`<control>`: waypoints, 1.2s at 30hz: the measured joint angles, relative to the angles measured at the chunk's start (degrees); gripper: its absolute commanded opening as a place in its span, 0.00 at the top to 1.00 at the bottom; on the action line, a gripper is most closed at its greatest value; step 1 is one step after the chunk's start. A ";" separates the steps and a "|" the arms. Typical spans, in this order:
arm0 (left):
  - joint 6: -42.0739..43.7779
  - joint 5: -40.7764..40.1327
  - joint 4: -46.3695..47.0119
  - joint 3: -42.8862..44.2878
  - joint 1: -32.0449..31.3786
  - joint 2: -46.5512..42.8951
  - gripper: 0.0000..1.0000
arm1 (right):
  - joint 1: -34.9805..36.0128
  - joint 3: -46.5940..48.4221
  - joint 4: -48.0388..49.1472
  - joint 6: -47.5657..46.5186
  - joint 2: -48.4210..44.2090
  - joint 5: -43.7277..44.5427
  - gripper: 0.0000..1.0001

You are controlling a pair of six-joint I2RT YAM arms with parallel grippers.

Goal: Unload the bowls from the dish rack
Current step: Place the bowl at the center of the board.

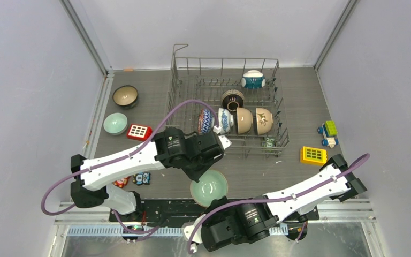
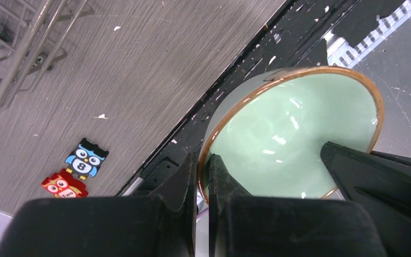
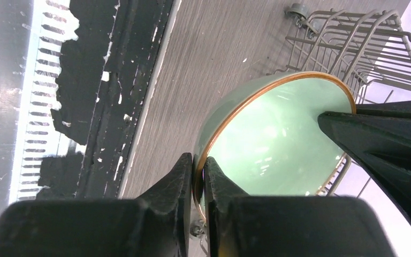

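A pale green bowl [image 1: 209, 188] with a brown rim hangs over the table's near edge, in front of the dish rack [image 1: 225, 60]. My left gripper [image 1: 199, 174] is shut on its rim from the upper left; in the left wrist view the left gripper [image 2: 203, 160] pinches the bowl [image 2: 294, 134]. My right gripper [image 1: 214, 204] is opening on the same bowl from below, and the right gripper [image 3: 199, 159] is letting go of its rim [image 3: 267, 139]. In the rack stand a teal-and-white bowl [image 1: 252, 79], a dark bowl [image 1: 233, 99] and a row of patterned and cream bowls [image 1: 243, 121].
A dark brown bowl [image 1: 125, 96] and a pale green bowl [image 1: 115, 123] sit on the table at the left. A red block [image 1: 139, 131], owl figures [image 1: 142, 178], a yellow block [image 1: 313, 155] and a toy car [image 1: 328, 134] lie around the rack.
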 measured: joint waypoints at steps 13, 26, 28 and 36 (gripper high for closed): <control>-1.70 -0.87 2.80 -2.29 -0.55 -2.29 1.00 | -0.15 -0.02 2.03 2.19 -0.98 1.42 0.46; -3.72 -1.75 5.01 -5.35 -0.48 -1.92 1.00 | -0.28 -0.17 4.31 5.22 -4.37 1.77 0.24; -4.17 -1.99 5.29 -5.81 -0.48 -1.84 1.00 | -0.28 -0.17 4.70 5.51 -5.03 1.84 0.23; -7.10 -3.98 7.04 -7.54 -0.11 -2.82 1.00 | -0.35 -0.24 5.84 7.13 -6.32 2.01 0.22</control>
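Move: Both hands still hold the green bowl by opposite rims above the near edge of the table. Its middle is about 5 cm right of the left hand, 4 cm back and 4 cm below; from the right hand it is about 5 cm left, 4 cm ahead and 2 cm down. Some 20 cm below the left hand, the blue owl lies 22 cm left and 4 cm ahead, the red block 26 cm left and 25 cm ahead. The right fingers let go of the green bowl's near right rim, opening wide as that hand rises some 4 cm and tips about 15 degrees, its left side coming up. The left fingers stay shut on the opposite rim; after a slight lift the left hand lowers the bowl, ending about 2 cm below its start and turned a little counter-clockwise. ##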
